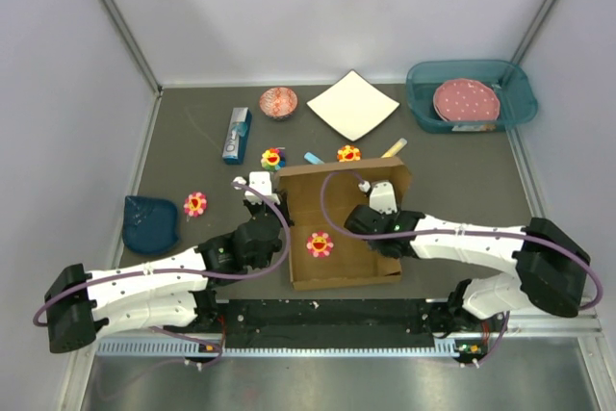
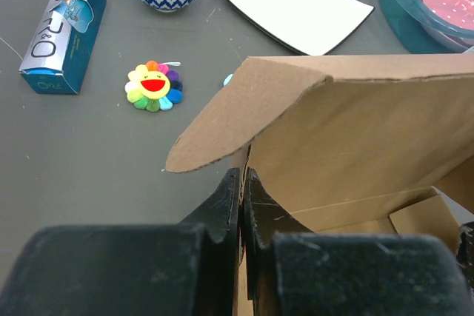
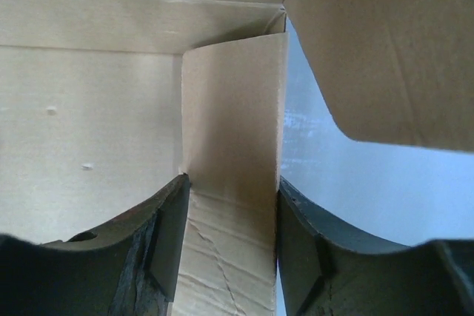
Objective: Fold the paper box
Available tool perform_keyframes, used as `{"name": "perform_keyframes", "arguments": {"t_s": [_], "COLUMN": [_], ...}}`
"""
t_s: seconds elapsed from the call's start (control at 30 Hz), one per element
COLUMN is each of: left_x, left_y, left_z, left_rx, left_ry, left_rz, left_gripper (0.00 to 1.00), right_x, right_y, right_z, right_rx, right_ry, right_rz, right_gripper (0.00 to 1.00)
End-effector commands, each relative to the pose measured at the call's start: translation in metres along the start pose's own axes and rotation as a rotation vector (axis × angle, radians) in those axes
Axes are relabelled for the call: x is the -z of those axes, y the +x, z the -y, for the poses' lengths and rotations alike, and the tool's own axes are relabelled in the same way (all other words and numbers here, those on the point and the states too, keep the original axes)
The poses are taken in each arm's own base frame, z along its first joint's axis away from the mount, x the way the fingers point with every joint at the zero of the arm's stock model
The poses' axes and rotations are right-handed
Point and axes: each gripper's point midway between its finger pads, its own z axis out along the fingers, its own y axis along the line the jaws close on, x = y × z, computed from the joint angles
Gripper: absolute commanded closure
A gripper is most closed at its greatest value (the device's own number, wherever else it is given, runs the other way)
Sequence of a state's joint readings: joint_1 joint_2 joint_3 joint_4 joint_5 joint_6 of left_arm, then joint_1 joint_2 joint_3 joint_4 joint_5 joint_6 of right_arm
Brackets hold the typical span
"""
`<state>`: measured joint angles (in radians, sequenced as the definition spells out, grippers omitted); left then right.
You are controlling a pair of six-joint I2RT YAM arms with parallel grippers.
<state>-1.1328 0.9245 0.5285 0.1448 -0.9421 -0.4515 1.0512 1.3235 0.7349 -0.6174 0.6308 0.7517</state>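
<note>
The paper box (image 1: 342, 238) is brown cardboard lying in the middle of the table, its walls partly raised. My left gripper (image 1: 286, 211) is shut on the box's left wall; in the left wrist view the fingertips (image 2: 243, 183) pinch the thin cardboard edge under a rounded flap (image 2: 222, 127). My right gripper (image 1: 377, 201) reaches into the box's far right corner. Its jaws (image 3: 231, 205) stand apart with a narrow creased corner flap (image 3: 233, 123) filling the gap between them. A pink toy flower (image 1: 320, 244) lies on the box floor.
At the back stand a white square plate (image 1: 352, 104), a patterned bowl (image 1: 278, 101) and a teal bin (image 1: 513, 81) holding a pink plate. A blue carton (image 1: 237, 134), a rainbow flower (image 1: 272, 156), another toy flower and a dark blue dish (image 1: 151, 221) lie left of the box.
</note>
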Motion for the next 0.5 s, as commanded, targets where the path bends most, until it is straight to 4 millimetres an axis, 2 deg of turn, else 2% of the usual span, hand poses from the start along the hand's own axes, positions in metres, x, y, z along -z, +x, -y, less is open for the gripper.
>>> {"name": "perform_keyframes", "arguments": {"t_s": [0.0,0.1,0.13,0.27,0.3,0.47], "left_x": [0.003,0.003,0.003,0.003,0.003,0.002], "left_y": [0.012,0.014,0.014,0.015,0.015,0.013], "left_z": [0.002,0.001,0.001,0.001,0.001,0.001], "left_rx": [-0.011,-0.010,-0.009,0.000,-0.002,-0.005], "left_ry": [0.029,0.030,0.030,0.031,0.030,0.030], "left_rz": [-0.038,-0.041,-0.041,-0.039,-0.039,-0.032], "left_gripper": [1.00,1.00,1.00,1.00,1.00,1.00], "right_x": [-0.007,-0.013,-0.015,-0.023,-0.024,-0.026], "right_y": [-0.021,-0.016,-0.014,0.004,0.008,0.024], "right_z": [-0.005,0.000,0.001,0.004,0.005,0.009], "right_rx": [-0.021,-0.015,-0.015,0.011,0.013,-0.018], "right_ry": [-0.002,0.006,0.008,0.021,0.020,0.019], "right_rz": [0.021,0.004,-0.004,-0.048,-0.061,-0.092], "right_gripper": [0.53,0.67,0.76,0.97,1.00,1.00]}}
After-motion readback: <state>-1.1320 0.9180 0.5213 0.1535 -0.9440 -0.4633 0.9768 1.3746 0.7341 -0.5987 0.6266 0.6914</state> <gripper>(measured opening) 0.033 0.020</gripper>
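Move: The right hand's open fingers straddle the inner flap of the box's right side wall. The spot they close on lies about 1 cm ahead, 1 cm to the right and 1 cm lower. From that hand the far right corner of the box is some 8 cm ahead and 2 cm right, roughly level in height, and the flower in the box is about 7 cm back, 15 cm left and 4 cm lower. From the left hand the pinch spot is roughly 23 cm right, 4 cm back and 15 cm lower. Rightward, forward and a little down, the right hand travels some 2.5 cm onto the right side wall while its half-open fingers shut fully, pinching the inner flap flat against the wall; it then holds there. The left hand stays in place, still pinching the left edge of the raised lid. ##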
